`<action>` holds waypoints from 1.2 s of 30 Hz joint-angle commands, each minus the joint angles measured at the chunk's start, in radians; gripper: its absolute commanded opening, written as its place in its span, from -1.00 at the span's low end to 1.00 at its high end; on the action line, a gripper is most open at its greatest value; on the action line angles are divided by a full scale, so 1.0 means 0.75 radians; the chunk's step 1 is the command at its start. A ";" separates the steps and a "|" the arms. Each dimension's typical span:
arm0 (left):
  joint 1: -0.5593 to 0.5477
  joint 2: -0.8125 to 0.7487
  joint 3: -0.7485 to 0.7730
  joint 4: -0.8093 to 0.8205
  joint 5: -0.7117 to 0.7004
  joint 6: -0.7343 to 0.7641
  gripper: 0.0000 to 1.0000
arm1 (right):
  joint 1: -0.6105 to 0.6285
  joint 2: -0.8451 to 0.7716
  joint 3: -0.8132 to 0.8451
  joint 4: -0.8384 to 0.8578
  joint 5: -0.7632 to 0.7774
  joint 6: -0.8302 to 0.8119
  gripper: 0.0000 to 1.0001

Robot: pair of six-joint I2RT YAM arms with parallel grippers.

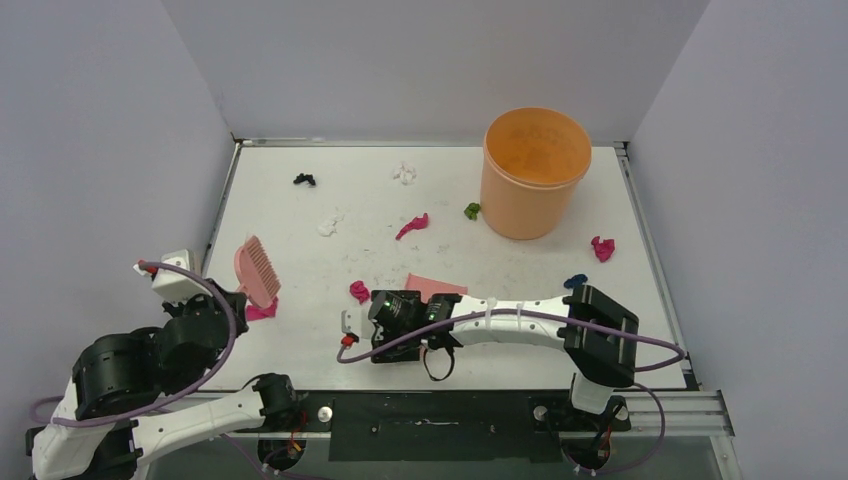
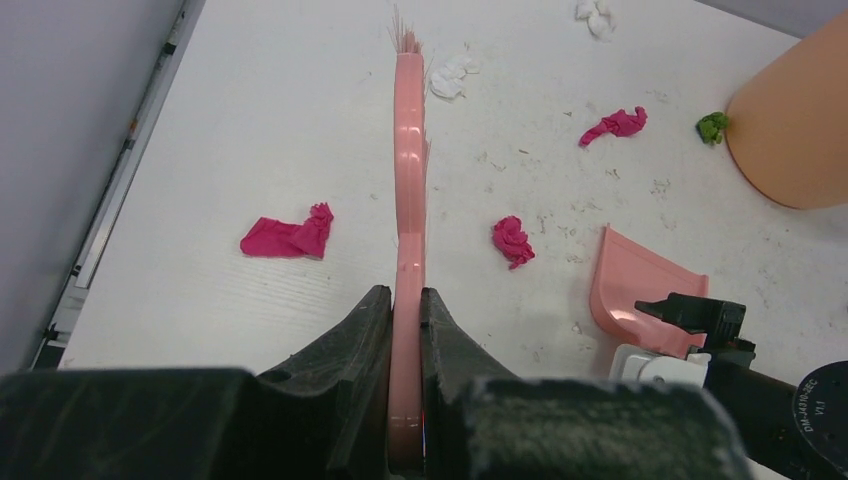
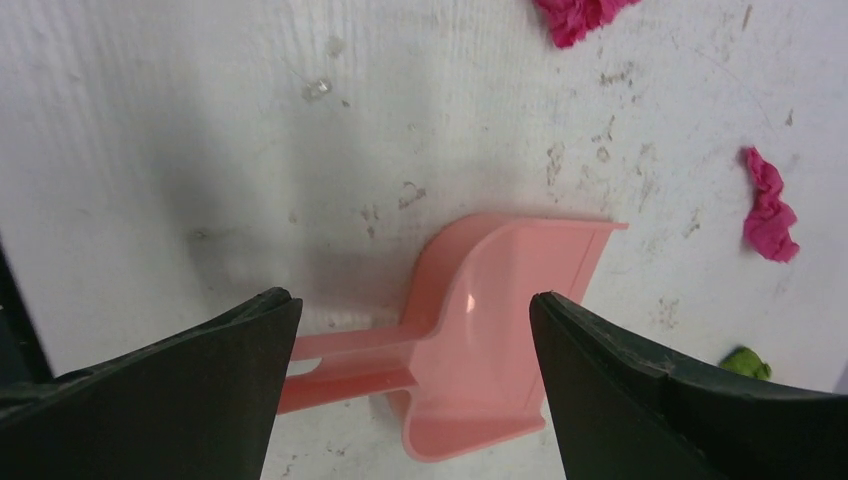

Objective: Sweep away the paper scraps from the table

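Paper scraps lie scattered over the white table (image 1: 520, 262): black (image 1: 304, 180), white (image 1: 404, 173), magenta (image 1: 411, 226), green (image 1: 472, 211), dark blue (image 1: 575, 282) and more magenta ones (image 1: 359, 291). My left gripper (image 2: 407, 300) is shut on the handle of the pink hand brush (image 2: 410, 150), bristles pointing away, with a magenta scrap (image 2: 288, 236) to its left. The pink dustpan (image 3: 490, 330) lies flat on the table. My right gripper (image 3: 415, 300) hovers open over it, one finger on each side, not touching it.
An orange bucket (image 1: 530, 170) stands upright at the back right, with the green scrap at its foot. Grey walls close the table on three sides. A metal rail (image 2: 120, 180) runs along the left edge. Another magenta scrap (image 1: 602, 248) lies near the right edge.
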 commanded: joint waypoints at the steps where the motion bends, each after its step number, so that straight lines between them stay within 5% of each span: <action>1: 0.000 -0.044 0.006 0.075 -0.045 0.014 -1.00 | -0.001 -0.060 -0.079 0.085 0.313 -0.084 0.77; 14: -0.001 -0.076 -0.070 0.248 -0.034 0.122 -1.00 | -0.297 -0.415 -0.360 0.028 0.329 -0.192 0.84; 18: -0.002 -0.062 -0.123 0.328 -0.017 0.184 -1.00 | -0.512 -0.499 -0.403 -0.005 0.158 -0.222 0.83; 22: -0.003 -0.043 -0.152 0.387 -0.001 0.221 -1.00 | -0.698 -0.615 -0.342 -0.122 -0.232 -0.257 0.82; 31: -0.004 -0.011 -0.202 0.470 0.001 0.286 -1.00 | -0.778 -0.611 -0.226 -0.399 -0.675 -0.202 0.79; 36: -0.004 0.022 -0.215 0.512 -0.003 0.326 -1.00 | -0.741 -0.517 -0.255 -0.401 -0.660 -0.211 0.80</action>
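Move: The dustpan lies flat just under the open right hand, its middle about 5 cm ahead, 6 cm to the right and 5 cm below, with its handle running back towards the base. The knotted magenta scrap is some 9 cm ahead and 9 cm left of that hand; the far magenta scrap is about 24 cm ahead and 2 cm right. From the left hand, high up with the brush, the dustpan is roughly 27 cm right, 6 cm ahead and 27 cm below. The dustpan's handle is swept to the right by the open right hand's finger: the hand dips about 2 cm as it starts right, then sweeps right and forward, some 18 cm and 11 cm, turning clockwise about 20 degrees. It then lifts clear, drawing back towards the base and slightly left, fingers still wide open. The left hand keeps the brush and shifts about 4 cm right. ##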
